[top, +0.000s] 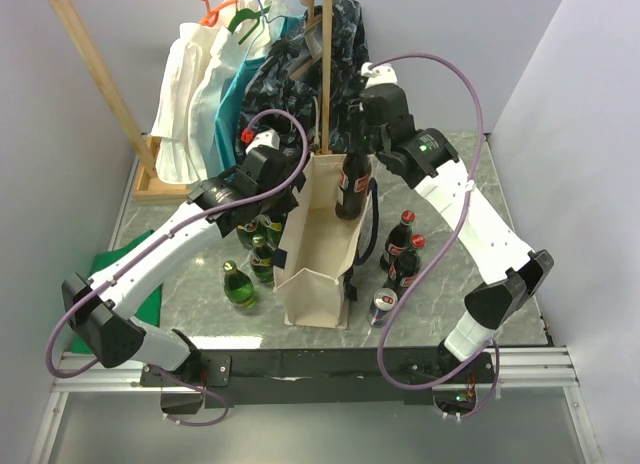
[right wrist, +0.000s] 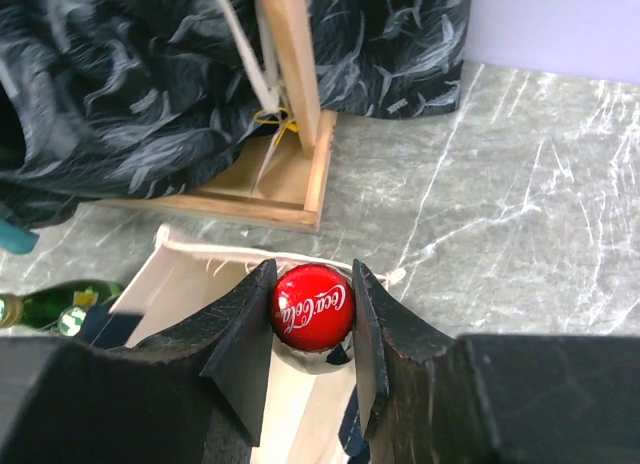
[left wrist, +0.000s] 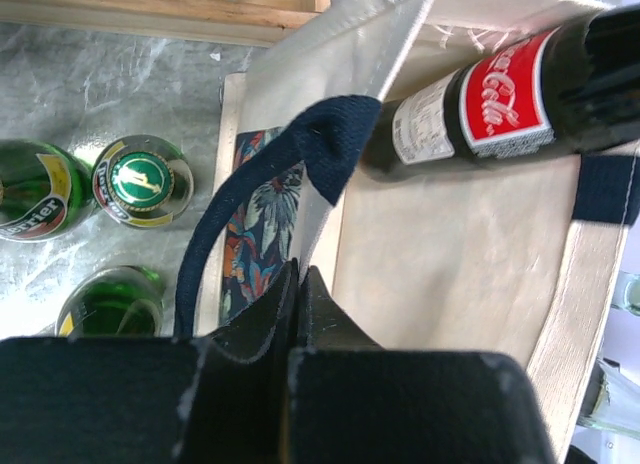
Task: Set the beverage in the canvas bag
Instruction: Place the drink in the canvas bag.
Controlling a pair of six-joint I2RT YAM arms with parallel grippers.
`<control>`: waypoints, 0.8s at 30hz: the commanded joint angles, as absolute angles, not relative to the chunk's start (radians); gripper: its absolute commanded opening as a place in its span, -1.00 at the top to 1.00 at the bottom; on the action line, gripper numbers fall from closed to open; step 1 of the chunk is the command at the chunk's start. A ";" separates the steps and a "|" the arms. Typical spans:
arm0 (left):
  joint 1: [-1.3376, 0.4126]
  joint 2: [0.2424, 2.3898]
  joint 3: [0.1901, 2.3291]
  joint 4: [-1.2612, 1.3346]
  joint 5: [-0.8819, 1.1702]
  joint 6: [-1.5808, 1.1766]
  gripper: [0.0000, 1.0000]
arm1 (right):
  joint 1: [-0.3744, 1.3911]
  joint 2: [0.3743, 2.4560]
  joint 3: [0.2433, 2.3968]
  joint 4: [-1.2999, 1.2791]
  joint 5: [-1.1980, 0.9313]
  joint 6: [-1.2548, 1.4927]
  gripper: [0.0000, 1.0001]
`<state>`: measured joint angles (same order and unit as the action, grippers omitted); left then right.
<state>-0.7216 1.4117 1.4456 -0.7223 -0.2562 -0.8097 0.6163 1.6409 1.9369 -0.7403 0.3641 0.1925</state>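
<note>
The beverage, a dark cola bottle [top: 352,184] with a red label, hangs upright with its lower half inside the mouth of the cream canvas bag [top: 315,249]. My right gripper [right wrist: 312,284] is shut on its red cap [right wrist: 312,309], one finger on each side. The left wrist view shows the bottle [left wrist: 500,84] crossing the bag's open top [left wrist: 450,254]. My left gripper [left wrist: 298,274] is shut on the bag's left rim beside the navy handle [left wrist: 250,204]; from above it [top: 288,192] sits at the bag's left edge.
Green glass bottles [top: 240,284] stand left of the bag. Two cola bottles [top: 400,244] and a can [top: 383,306] stand to its right. Behind it is a wooden clothes rack [top: 325,64] hung with garments. A green cloth [top: 150,306] lies at the left.
</note>
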 commanded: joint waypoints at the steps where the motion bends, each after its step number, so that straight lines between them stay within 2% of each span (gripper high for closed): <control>1: -0.722 1.361 1.453 -0.719 -0.279 -0.822 0.98 | 0.551 1.627 2.032 -0.520 0.396 0.149 1.00; 4: -0.723 1.365 1.450 -0.716 -0.265 -0.822 0.98 | 0.549 1.661 2.088 -0.537 0.359 0.133 1.00; 8: -0.723 1.367 1.440 -0.710 -0.250 -0.822 0.98 | 0.557 1.652 2.030 -0.506 0.275 0.158 1.00; 24: -0.721 1.442 1.494 -0.710 -0.242 -0.773 0.98 | 0.623 1.531 1.772 -0.428 0.353 0.164 1.00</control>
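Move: The right hand holds the dark cola bottle by its neck over the far end of the canvas bag, its base already inside; the bag's middle lies some 9 cm back, 6 cm left and 23 cm below. To the hand's right stand two more cola bottles, about 9 cm over and 3 cm back, and 12 cm over and 9 cm back. From the left hand, the bag's middle is roughly 6 cm back, 6 cm right and 12 cm down. Forward about 2 cm first, with a slight swing right, the right hand then turns down into the far end of the canvas bag, sinking some 8 cm while it draws back those 2 cm and edges left. Its fingers keep hold of the bottle's neck and tip down just under 10 degrees; the left hand stays put, still pinching the bag's left rim. ##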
